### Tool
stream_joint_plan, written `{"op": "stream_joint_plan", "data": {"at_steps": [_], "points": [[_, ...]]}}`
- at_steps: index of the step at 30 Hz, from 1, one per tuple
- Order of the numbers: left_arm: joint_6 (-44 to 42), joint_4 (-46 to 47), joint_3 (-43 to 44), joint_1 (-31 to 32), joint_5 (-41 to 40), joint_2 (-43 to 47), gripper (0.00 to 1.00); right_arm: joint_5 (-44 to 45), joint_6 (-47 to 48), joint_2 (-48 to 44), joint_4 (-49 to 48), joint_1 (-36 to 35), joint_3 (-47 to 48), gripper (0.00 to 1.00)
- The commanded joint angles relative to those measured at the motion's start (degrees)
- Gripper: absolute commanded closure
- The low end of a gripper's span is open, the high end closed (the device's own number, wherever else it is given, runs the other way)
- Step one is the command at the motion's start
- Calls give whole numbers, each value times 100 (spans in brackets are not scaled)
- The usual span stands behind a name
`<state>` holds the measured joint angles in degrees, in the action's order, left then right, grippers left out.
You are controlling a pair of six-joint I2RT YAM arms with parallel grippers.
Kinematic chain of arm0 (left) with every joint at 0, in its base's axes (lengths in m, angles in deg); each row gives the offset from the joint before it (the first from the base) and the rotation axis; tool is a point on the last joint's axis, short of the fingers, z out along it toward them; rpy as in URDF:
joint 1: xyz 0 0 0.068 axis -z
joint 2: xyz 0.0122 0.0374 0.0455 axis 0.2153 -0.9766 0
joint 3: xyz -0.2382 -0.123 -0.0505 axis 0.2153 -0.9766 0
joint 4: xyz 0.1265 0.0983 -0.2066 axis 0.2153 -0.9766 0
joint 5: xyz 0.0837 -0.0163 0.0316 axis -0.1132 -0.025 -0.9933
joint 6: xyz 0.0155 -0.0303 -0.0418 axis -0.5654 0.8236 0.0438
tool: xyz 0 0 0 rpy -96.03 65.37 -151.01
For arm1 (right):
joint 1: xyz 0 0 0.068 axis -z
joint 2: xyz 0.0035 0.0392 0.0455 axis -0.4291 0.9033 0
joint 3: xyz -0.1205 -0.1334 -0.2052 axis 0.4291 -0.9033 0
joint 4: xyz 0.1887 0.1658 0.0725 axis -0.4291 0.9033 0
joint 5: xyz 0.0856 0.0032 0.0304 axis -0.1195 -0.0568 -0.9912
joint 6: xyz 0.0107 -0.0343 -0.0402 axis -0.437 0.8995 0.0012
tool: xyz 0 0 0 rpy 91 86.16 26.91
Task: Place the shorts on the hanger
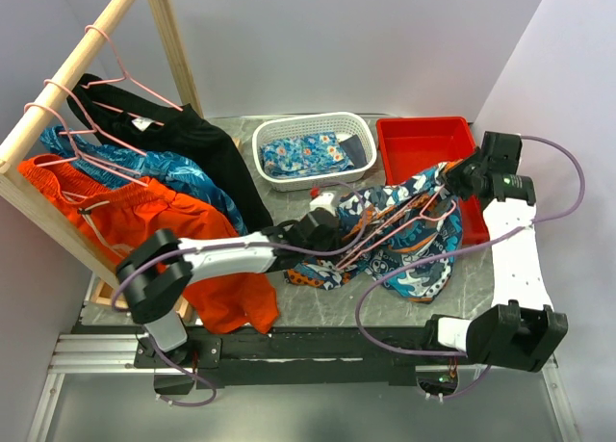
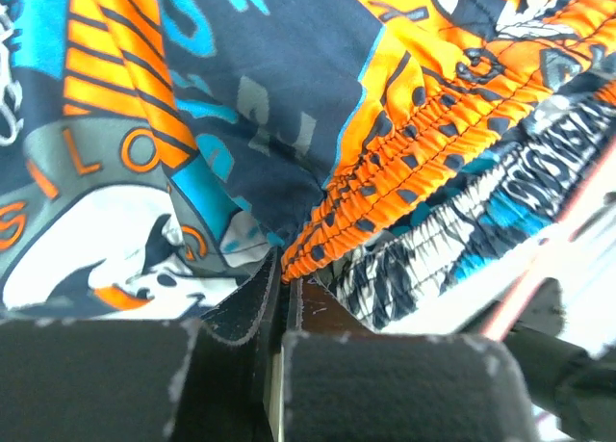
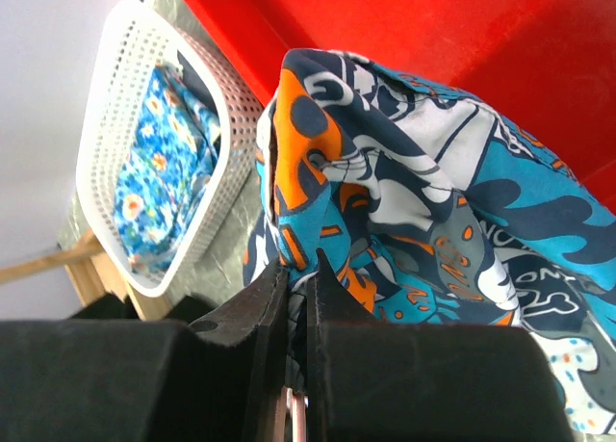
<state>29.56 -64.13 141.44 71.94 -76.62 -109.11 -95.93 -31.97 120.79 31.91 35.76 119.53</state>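
Note:
The patterned orange, teal and navy shorts (image 1: 409, 245) lie bunched on the table, right of centre, with the thin pink hanger (image 1: 385, 232) lying across them. My left gripper (image 1: 325, 226) reaches in from the left. In its wrist view it is shut (image 2: 287, 273), and the orange elastic waistband (image 2: 404, 163) runs down into its tips. My right gripper (image 1: 460, 180) holds the far right end lifted by the red bin. It is shut (image 3: 300, 273) on a fold of the shorts (image 3: 423, 230), with pink hanger wire (image 3: 301, 421) showing deep between the jaws.
A white basket (image 1: 279, 134) holding blue floral cloth (image 1: 306, 155) stands at the back, beside a red bin (image 1: 423, 139). At the left, a wooden rack (image 1: 58, 86) carries black, blue leafy and orange garments (image 1: 144, 216) on pink hangers.

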Motion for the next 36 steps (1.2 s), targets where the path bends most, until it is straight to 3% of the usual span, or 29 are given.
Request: {"op": "stream_joint_plan", "data": {"at_steps": [1,21,32,36], "points": [[377,-103,-663,61,-183,474,99,748,-263,88,-493,178,641,100],[422,-867,-1236,562,-773,1634,99,1478,-554,361,-256,336,1309,100],[203,-1798,-727,606,-633,2504,99,1848,-457,185,-255,284,1160,100],[-113,-1914,-158,641,-308,2531,99,2076,-527,88,-230,-234,1080,100]]}}
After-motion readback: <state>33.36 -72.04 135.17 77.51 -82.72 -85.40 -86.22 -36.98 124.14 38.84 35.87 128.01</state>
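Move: Both grippers already pinch the patterned shorts' waistband, the right one together with the hanger. From the left gripper the hanger's free end is about 5 cm back and level sideways, some 2 cm higher. The white basket lies 22 cm ahead, 8 cm left and slightly lower. From the right gripper that free end is 24 cm left, 15 cm back and 12 cm lower; the red tray is 7 cm ahead, 3 cm left and 18 cm below. Keep both grippers shut on the waistband and draw them apart. Lift the left one about 10 cm, carrying it 5 cm back and 4 cm left, away from the right hand, so its corner rises off the bunched cloth. Ease the right gripper some 3 cm right and slightly up, still clutching hanger and waistband, turning it about 10 degrees clockwise. ##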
